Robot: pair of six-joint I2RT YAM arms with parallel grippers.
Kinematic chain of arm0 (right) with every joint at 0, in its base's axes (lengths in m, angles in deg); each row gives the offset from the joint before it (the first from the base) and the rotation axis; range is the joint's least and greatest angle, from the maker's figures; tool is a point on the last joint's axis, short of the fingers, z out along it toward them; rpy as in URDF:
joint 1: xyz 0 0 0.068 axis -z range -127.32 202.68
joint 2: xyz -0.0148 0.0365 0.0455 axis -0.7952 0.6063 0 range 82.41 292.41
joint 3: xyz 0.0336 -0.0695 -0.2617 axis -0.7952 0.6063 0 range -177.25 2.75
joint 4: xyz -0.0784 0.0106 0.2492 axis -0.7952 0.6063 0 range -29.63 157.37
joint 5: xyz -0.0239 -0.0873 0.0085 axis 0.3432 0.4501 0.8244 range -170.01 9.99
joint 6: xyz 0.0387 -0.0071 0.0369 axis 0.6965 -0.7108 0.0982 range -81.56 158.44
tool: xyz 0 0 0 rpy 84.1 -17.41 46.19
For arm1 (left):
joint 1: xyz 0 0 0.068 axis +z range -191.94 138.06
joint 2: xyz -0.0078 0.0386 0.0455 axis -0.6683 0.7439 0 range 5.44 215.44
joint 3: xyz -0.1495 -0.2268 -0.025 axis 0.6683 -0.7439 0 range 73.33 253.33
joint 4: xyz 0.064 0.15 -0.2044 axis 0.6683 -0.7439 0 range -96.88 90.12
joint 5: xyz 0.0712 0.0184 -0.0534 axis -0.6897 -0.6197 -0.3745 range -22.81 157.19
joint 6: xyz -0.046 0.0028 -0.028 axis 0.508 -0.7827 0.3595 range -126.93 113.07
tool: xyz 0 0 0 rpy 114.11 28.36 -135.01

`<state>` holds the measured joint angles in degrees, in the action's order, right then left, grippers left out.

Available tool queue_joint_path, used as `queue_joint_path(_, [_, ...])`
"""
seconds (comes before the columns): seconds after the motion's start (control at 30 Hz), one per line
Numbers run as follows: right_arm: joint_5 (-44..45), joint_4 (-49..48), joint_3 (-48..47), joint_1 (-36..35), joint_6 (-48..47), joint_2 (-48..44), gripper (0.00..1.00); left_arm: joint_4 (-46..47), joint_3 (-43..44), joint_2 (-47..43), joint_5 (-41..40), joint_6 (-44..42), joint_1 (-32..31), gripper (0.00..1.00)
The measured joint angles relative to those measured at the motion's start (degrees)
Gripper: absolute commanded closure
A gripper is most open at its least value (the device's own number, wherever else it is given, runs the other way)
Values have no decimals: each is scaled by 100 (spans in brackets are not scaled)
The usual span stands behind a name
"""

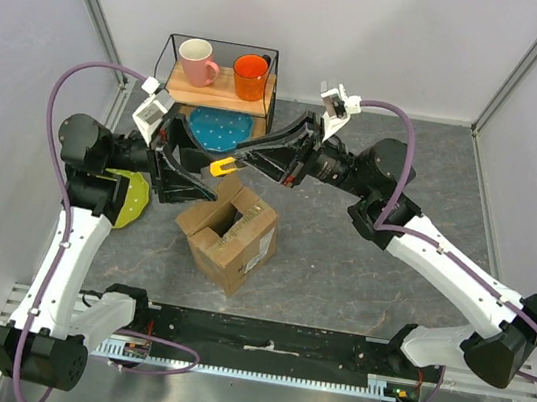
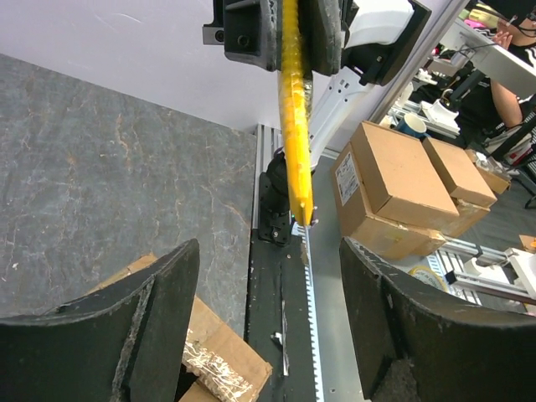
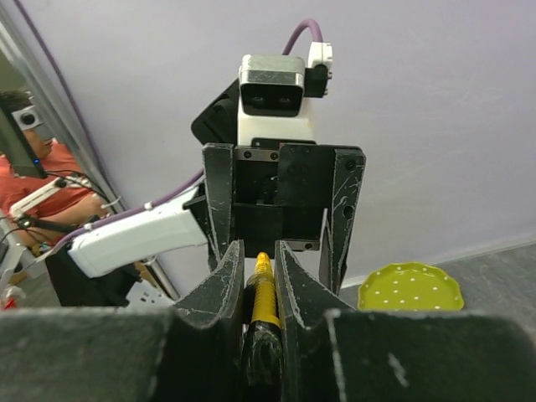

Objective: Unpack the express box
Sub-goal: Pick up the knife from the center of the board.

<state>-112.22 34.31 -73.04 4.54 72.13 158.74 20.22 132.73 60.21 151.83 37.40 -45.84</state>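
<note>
The express box (image 1: pixel 226 232) is a brown carton standing mid-table with its top flaps spread open; one corner flap with torn tape (image 2: pixel 201 360) shows in the left wrist view. My right gripper (image 1: pixel 251 158) is shut on a yellow cutter (image 1: pixel 221 166), whose tip points left above the box. In the right wrist view the cutter (image 3: pixel 265 293) sits pinched between the right gripper's (image 3: pixel 258 251) fingers. My left gripper (image 1: pixel 200 173) faces it, open and empty. From the left gripper (image 2: pixel 270 251) the cutter (image 2: pixel 293 109) hangs just ahead, apart from both fingers.
A wire rack (image 1: pixel 270 90) at the back holds a pink mug (image 1: pixel 198 61), an orange mug (image 1: pixel 251 75) and a blue plate (image 1: pixel 220 131). A yellow-green plate (image 1: pixel 127 198) lies by the left arm. Stacked cartons (image 2: pixel 394 184) sit off the table.
</note>
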Motion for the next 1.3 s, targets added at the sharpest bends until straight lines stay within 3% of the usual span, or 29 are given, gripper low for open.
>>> queue_joint_path(0.33, [-693, 553, -350, 0, -162, 317, 100, -120, 0, -81, 0, -96, -7, 38])
queue_joint_path(0.43, [-763, 866, -485, 0, -363, 350, 100, -157, 0, -101, -2, -101, -44, 62])
queue_joint_path(0.47, [-793, 942, -531, 0, -409, 352, 100, -168, 0, -103, -2, -122, -48, 78])
queue_joint_path(0.57, [-833, 1095, -636, 0, -555, 356, 100, -192, 0, -105, 11, -188, -74, 90])
queue_joint_path(0.63, [-852, 1156, -667, 9, -636, 356, 100, -201, 0, -111, 9, -208, -83, 93])
queue_joint_path(0.7, [-863, 1178, -680, 11, -691, 356, 81, -216, 0, -107, 7, -212, -111, 98])
queue_joint_path(0.83, [-874, 1204, -691, 11, -752, 365, 48, -254, 0, -107, 2, -269, -111, 98])
queue_joint_path(0.87, [-885, 1215, -691, 11, -765, 369, 25, -289, 0, -107, 0, -326, -111, 98])
queue_joint_path(0.93, [-903, 1255, -688, 11, -782, 389, 16, -588, 24, -109, 2, -579, -111, 98])
queue_joint_path(0.97, [-911, 1261, -684, 11, -804, 389, 7, -739, 46, -101, 0, -699, -111, 98])
queue_joint_path(1.13, [-918, 1294, -238, 17, -977, 205, 2, -1373, 125, 0, 2, -1169, -114, 98])
queue_joint_path(1.3, [-960, 1322, 177, 26, -1115, -22, 10, -1821, 326, 127, 0, -1471, -114, 98])
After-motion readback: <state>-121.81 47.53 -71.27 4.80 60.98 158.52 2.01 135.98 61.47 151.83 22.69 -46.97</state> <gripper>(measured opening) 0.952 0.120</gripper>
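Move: For the open left hand, the knife in the right gripper's closed fingers has its middle some 7 cm to the right, about 1 cm ahead and 2 cm higher, with its yellow front end pointing back at the left fingers. The right hand is bringing it to the left gripper, about 7 cm to its left, 2 cm back and 2 cm lower. From the left hand, the opened box is 30 cm below, about 2 cm ahead and 1 cm to the right; the green plate is 28 cm left, 9 cm ahead and 40 cm down. The right hand, still holding the knife, feeds its yellow front end down and left by about 2 cm each way, its fingertips tipping down some 10 degrees, while the left hand eases back barely 1 cm and then closes from wide open to pinch that end between its fingertips. Once the left has shut, the right fingers open wide, let go of the knife's rear part and sink roughly 4 cm more, as the left keeps its pinch and lowers a little over 1 cm. ##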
